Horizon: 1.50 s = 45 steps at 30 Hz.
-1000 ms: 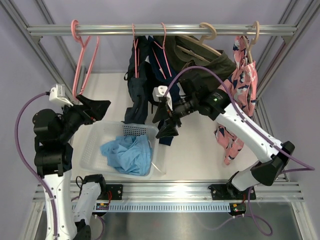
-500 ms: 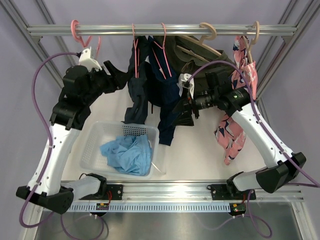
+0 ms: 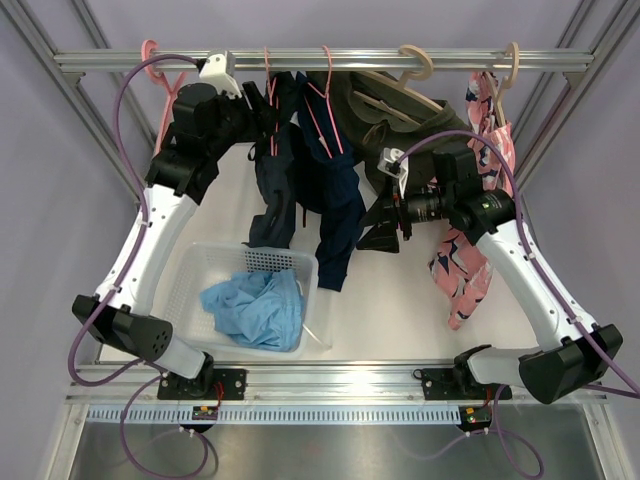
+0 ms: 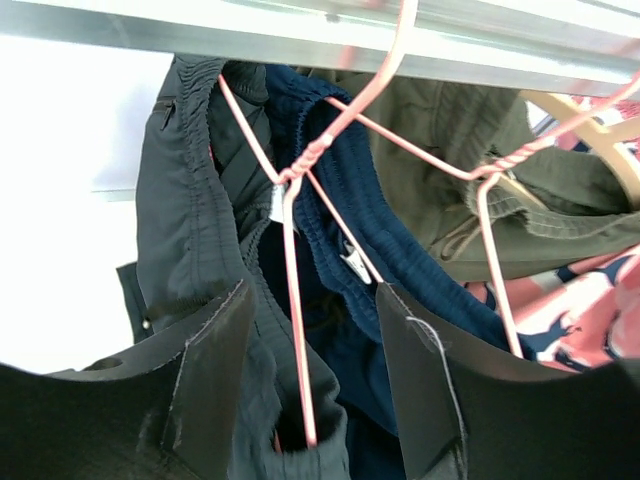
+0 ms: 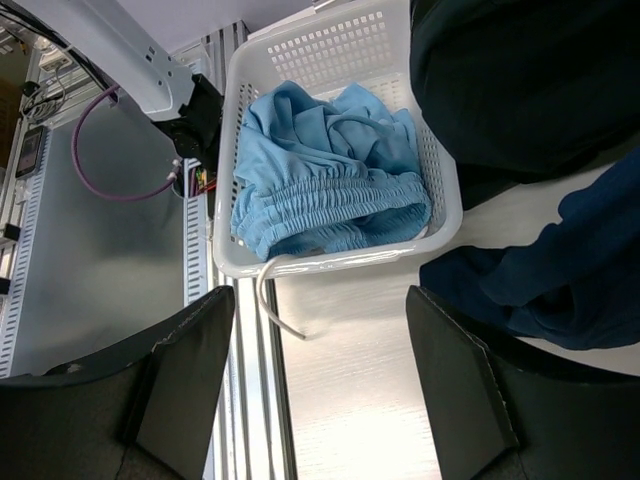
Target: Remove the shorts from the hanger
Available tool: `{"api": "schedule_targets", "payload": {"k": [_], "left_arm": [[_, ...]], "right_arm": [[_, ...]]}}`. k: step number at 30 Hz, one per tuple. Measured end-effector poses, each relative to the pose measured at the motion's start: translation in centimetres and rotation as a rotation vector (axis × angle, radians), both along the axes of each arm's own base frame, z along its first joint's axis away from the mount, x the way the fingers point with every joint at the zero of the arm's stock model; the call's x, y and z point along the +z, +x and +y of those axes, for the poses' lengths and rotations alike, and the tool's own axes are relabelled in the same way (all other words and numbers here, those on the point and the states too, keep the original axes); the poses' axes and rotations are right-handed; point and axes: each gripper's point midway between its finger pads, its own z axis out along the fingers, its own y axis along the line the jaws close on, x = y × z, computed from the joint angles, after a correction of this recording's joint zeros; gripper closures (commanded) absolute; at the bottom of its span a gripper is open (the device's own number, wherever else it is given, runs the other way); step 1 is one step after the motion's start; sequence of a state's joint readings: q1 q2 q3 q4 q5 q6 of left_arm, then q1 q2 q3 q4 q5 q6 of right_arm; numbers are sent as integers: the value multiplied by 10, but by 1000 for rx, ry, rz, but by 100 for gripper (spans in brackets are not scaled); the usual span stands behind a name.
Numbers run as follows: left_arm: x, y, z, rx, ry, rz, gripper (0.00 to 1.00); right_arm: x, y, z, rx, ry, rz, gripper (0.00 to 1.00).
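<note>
The dark slate-navy shorts (image 3: 272, 190) and the deep navy shorts (image 3: 338, 205) hang on pink wire hangers from the rail. The light sky-blue shorts (image 3: 255, 308) lie crumpled in the basket, also in the right wrist view (image 5: 330, 170). My left gripper (image 3: 262, 105) is open, up by the rail. In its wrist view (image 4: 315, 385) the pink hanger wire (image 4: 295, 330) runs between its fingers, with the slate shorts (image 4: 185, 230) left and the navy shorts (image 4: 400, 260) right. My right gripper (image 3: 383, 226) is open and empty, just right of the navy shorts, and looks down at the table (image 5: 320, 385).
A white mesh basket (image 3: 190, 290) stands on the table at front left, also in the right wrist view (image 5: 330, 262). Olive-green shorts (image 3: 410, 120) and a pink patterned pair (image 3: 480, 200) hang at the right. An empty pink hanger (image 3: 158, 70) hangs far left on the rail (image 3: 320, 58).
My left arm has swung up from beside the basket to the rail, its open jaws now around the slate shorts' hanger. My right gripper has drawn back rightward from the navy shorts.
</note>
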<state>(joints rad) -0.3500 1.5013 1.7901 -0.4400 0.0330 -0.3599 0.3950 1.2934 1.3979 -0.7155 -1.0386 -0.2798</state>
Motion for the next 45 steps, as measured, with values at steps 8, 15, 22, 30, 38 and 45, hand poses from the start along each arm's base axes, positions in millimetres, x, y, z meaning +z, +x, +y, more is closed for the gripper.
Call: {"api": "schedule_targets", "payload": {"k": [8, 15, 22, 30, 38, 45], "left_arm": [[-9, 18, 1, 25, 67, -12, 50], [-25, 31, -4, 21, 99, 7, 55], [-28, 33, -6, 20, 119, 3, 65], [-25, 35, -5, 24, 131, -16, 80], [-28, 38, -7, 22, 137, -15, 78], [-43, 46, -10, 20, 151, 11, 91]], "right_arm": [[0, 6, -3, -28, 15, 11, 23], [1, 5, -4, -36, 23, 15, 23], [1, 4, -5, -43, 27, 24, 23], [4, 3, -6, -53, 32, 33, 24], [5, 6, -7, -64, 40, 32, 24], [7, 8, -8, -72, 46, 37, 24]]}}
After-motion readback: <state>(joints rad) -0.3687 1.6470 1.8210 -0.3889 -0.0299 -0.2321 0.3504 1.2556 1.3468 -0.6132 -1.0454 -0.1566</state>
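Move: The pink hanger carrying the dark grey shorts has its wire just below the twisted neck about 4 cm ahead of the left hand, 1 cm to the right and 3 cm lower. The next pink hanger, with the navy shorts, is some 8 cm to the right of it and level in depth; the empty pink one is about 14 cm to its left. The rail runs roughly 9 cm above the left hand and 5 cm ahead. From the right hand, the grey shorts' hanger is about 22 cm ahead, 16 cm left and 5 cm higher. The grey shorts' pink hanger is what the left hand reaches for: it eases forward and down under the rail, about 4 cm each way, rolling slightly so its left side rises. Part-way it pauses while the half-open fingers close around the thin wire below the neck, then, nearly shut, it edges on forward and down. ##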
